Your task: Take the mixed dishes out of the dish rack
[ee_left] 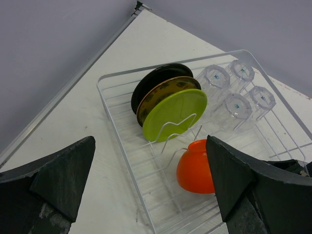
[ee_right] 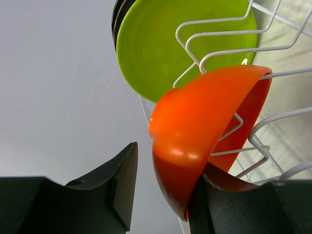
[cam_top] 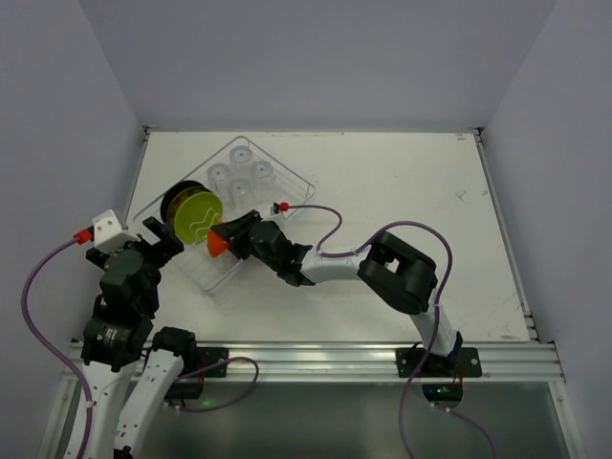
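Note:
The dish rack (cam_top: pixel 292 172), a wire basket, sits at the table's left. An orange bowl (ee_right: pixel 204 126) leans on its side against the tines at the near end. My right gripper (ee_right: pixel 168 161) is closing and straddles the bowl's wall. One finger (ee_right: pixel 219 200) presses inside the rim, while the other stands a little off the outside. A yellow-green plate (ee_left: pixel 175 112) stands in the tines with a black one (ee_left: pixel 156 80) behind it. Several clear tumblers (ee_left: pixel 234 92) stand at the far end. My left gripper (ee_left: pixel 150 144) hangs wide open over the rack's near-left edge (ee_left: pixel 117 141), holding nothing.
The rack rests on a white table (cam_top: pixel 402 182) with grey walls on three sides. A raised metal edge (ee_left: pixel 63 92) runs along the table's left side, close to the rack. The right arm (cam_top: pixel 382 268) reaches in from the right, its purple cable (cam_top: pixel 330 229) looping above the table.

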`<state>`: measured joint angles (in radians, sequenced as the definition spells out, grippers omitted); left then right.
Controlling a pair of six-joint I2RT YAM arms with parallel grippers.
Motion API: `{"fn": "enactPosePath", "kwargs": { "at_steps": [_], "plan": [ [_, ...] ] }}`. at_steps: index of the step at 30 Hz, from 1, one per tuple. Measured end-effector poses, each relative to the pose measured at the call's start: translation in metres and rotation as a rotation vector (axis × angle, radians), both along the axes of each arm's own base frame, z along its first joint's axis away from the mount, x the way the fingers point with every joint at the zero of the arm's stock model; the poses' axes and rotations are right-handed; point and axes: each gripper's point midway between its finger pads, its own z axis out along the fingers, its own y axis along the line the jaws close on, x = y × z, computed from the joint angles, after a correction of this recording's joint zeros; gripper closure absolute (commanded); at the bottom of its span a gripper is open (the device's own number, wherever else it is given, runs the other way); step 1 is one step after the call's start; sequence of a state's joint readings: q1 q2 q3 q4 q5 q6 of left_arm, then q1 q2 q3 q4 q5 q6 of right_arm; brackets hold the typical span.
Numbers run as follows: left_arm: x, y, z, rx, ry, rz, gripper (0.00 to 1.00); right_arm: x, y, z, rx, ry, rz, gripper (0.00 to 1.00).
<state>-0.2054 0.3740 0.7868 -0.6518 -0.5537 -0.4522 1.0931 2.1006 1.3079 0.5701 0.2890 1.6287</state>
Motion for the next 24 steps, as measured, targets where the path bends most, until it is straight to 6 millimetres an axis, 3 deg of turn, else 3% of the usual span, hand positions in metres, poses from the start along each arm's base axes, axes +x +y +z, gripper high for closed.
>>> {"fn": "enactPosePath", "kwargs": {
  "at_steps": [6, 10, 20, 23, 24],
  "plan": [
    [0.0, -0.0001, 0.0001, 0.0, 0.0, 0.0, 0.0, -0.0015, 0.0006, 0.0016, 0.004, -0.016, 0.012, 0.57],
    [-0.0001, 0.0, 0.0001, 0.0, 0.0, 0.0, 0.0, -0.0033, 0.0017, 0.002, 0.003, -0.021, 0.025, 0.76],
    [-0.0009, 0.0002, 0.0011, -0.001, -0.006, 0.0, 0.0, -0.0044, 0.0033, 0.0064, 0.014, -0.035, 0.037, 0.76],
    [-0.0009, 0.0002, 0.0011, -0.001, -0.006, 0.0, 0.0, -0.0051, 0.0041, 0.008, 0.016, -0.043, 0.045, 0.83],
    [-0.0009, 0.0002, 0.0011, -0.001, -0.006, 0.0, 0.0, -0.0051, 0.0043, 0.0088, 0.017, -0.047, 0.047, 0.93]
  ]
}}
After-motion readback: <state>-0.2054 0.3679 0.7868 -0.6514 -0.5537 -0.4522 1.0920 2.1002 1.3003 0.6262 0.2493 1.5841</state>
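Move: The orange bowl, tilted on the rack's tines, has its middle about 4 cm below the right hand and within a centimetre or so of it both ways; its rim is already between the half-open fingers. The green plate stands some 4 cm ahead and 5 cm to that hand's left, the nearest glass about 10 cm ahead and 5 cm to its right. From the left hand, the bowl lies roughly 8 cm ahead, 12 cm to the right and 16 cm down. The orange bowl's rim is pinched as the right fingers close by nearly half of their gap, one finger on the bowl's outside and the other inside, and the grip firms up against it. Meanwhile the right hand eases up about 1 cm and back about half a centimetre, with hardly any wrist turn, and keeps hold of the rim. ##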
